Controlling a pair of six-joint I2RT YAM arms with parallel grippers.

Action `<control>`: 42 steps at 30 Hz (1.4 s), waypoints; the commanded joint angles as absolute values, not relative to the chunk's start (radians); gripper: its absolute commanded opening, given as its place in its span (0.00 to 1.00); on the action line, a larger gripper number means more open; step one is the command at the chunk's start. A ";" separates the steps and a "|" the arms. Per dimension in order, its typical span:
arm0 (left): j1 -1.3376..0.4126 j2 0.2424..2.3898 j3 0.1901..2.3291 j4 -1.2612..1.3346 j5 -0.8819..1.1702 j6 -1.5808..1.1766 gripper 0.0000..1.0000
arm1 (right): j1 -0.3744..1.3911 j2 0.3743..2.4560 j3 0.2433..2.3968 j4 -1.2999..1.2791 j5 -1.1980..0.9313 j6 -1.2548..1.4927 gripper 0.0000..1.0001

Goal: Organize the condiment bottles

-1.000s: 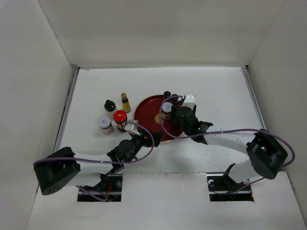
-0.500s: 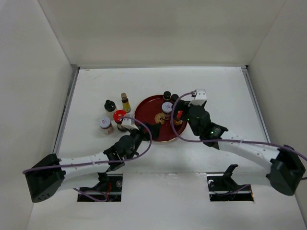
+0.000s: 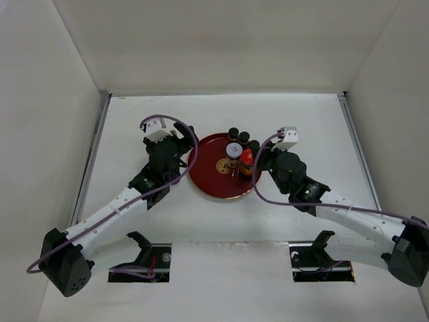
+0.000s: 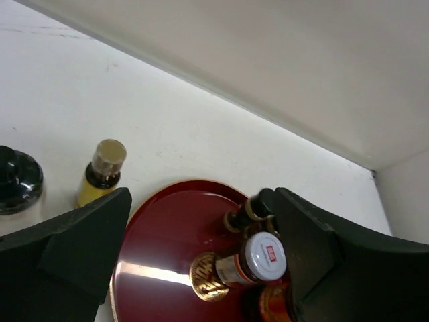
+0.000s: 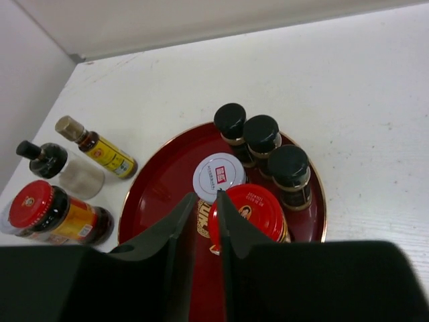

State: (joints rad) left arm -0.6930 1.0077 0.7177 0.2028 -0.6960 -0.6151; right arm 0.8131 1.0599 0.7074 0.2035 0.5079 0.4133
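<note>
The round red tray (image 3: 208, 176) holds three dark black-capped bottles (image 3: 244, 137), a white-lidded jar (image 3: 233, 150) and a red-capped jar (image 3: 247, 158). My right gripper (image 3: 258, 161) hangs over the tray's right side. In the right wrist view it (image 5: 205, 208) is nearly shut and empty, with its right finger beside the red-capped jar (image 5: 249, 209). My left gripper (image 3: 179, 149) is open and empty left of the tray, facing it (image 4: 201, 201). A slim yellow bottle (image 5: 99, 151), a clear black-capped bottle (image 5: 62, 168) and a second red-capped jar (image 5: 55, 212) stand on the table to the left.
White walls close in the table on the left, back and right. In the top view the left arm (image 3: 134, 194) hides the loose bottles. The yellow bottle (image 4: 100, 172) and a black cap (image 4: 17, 178) show in the left wrist view.
My left arm has swung from the front up and back, over the loose bottles. My right gripper has risen. The red-capped jar now stands uncovered on the tray.
</note>
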 commanded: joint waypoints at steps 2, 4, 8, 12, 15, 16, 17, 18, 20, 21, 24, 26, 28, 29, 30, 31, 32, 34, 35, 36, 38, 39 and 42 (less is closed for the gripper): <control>-0.637 1.048 0.816 0.086 -0.709 -0.535 0.70 | 0.828 1.077 0.629 0.313 0.480 0.477 0.33; -0.614 1.061 0.847 0.016 -0.719 -0.522 0.60 | 0.831 1.092 0.623 0.324 0.480 0.480 0.43; -0.541 1.123 0.940 -0.101 -0.649 -0.506 0.62 | 0.866 1.129 0.635 0.336 0.495 0.471 0.62; -0.492 1.216 0.999 -0.143 -0.557 -0.494 0.69 | 0.874 1.155 0.635 0.356 0.506 0.465 0.69; -0.452 1.310 1.048 -0.155 -0.502 -0.491 0.62 | 0.874 1.169 0.632 0.368 0.497 0.466 0.72; -0.447 1.327 1.057 -0.155 -0.496 -0.489 0.59 | 0.874 1.170 0.630 0.370 0.494 0.465 0.72; -0.444 1.336 1.058 -0.153 -0.495 -0.486 0.56 | 0.869 1.172 0.629 0.371 0.492 0.465 0.73; -0.441 1.339 1.055 -0.147 -0.495 -0.480 0.55 | 0.866 1.172 0.626 0.374 0.492 0.465 0.73; -0.433 1.345 1.040 -0.138 -0.505 -0.465 0.52 | 0.857 1.164 0.620 0.377 0.492 0.463 0.73; -0.429 1.348 1.035 -0.134 -0.508 -0.460 0.50 | 0.852 1.163 0.618 0.379 0.492 0.463 0.73; -0.426 1.374 1.028 -0.115 -0.528 -0.445 0.49 | 0.844 1.173 0.617 0.387 0.489 0.463 0.74; -0.423 1.393 1.034 -0.107 -0.538 -0.439 0.49 | 0.841 1.189 0.615 0.391 0.482 0.463 0.73; -0.413 1.407 1.035 -0.084 -0.522 -0.436 0.49 | 0.841 1.203 0.618 0.396 0.468 0.463 0.73; -0.409 1.416 1.037 -0.074 -0.506 -0.428 0.49 | 0.841 1.207 0.618 0.400 0.459 0.462 0.72; -0.401 1.426 1.042 -0.074 -0.496 -0.430 0.49 | 0.843 1.209 0.618 0.409 0.456 0.462 0.72; -0.392 1.436 1.046 -0.078 -0.492 -0.433 0.47 | 0.843 1.210 0.614 0.420 0.456 0.459 0.71; -0.389 1.443 1.048 -0.078 -0.492 -0.433 0.46 | 0.843 1.210 0.609 0.428 0.454 0.459 0.71; -0.386 1.454 1.048 -0.080 -0.500 -0.433 0.45 | 0.841 1.209 0.606 0.430 0.454 0.457 0.71; -0.383 1.457 1.046 -0.080 -0.505 -0.434 0.44 | 0.840 1.207 0.606 0.430 0.454 0.457 0.71; -0.383 1.462 1.045 -0.075 -0.505 -0.434 0.44 | 0.837 1.206 0.604 0.430 0.454 0.457 0.71; -0.381 1.479 1.051 -0.074 -0.505 -0.434 0.43 | 0.835 1.206 0.604 0.430 0.454 0.457 0.71; -0.381 1.488 1.055 -0.074 -0.505 -0.434 0.42 | 0.835 1.206 0.604 0.430 0.454 0.457 0.71; -0.383 1.517 1.077 -0.071 -0.497 -0.434 0.39 | 0.835 1.212 0.604 0.430 0.454 0.457 0.71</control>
State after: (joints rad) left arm -0.3866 1.4986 1.0241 -0.1040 -0.5037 -0.4484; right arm 0.8436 1.2106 0.6052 0.3683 0.4625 0.4606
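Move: The yellow-labelled bottle stands about 9 cm ahead of my left hand, 5 cm left and 18 cm below. About 8 cm left of the bottle and 3 cm nearer me is the black-capped shaker; the table's red-lidded jar is 10 cm nearer and 2 cm left of the bottle. From my right hand, the tray's red-lidded jar lies about 3 cm ahead and 16 below, the bottle 11 cm ahead and 26 left. I bring my left hand forward and left to the yellow-labelled bottle, then mostly down, some 11 cm in all, tipping the fingers about 25 degrees down, rolling the left side up and narrowing them to under half open around its gold cap, not yet gripping. Meanwhile my right hand sinks about 6 cm above the tray, drifts slightly left and opens wide, holding nothing. ##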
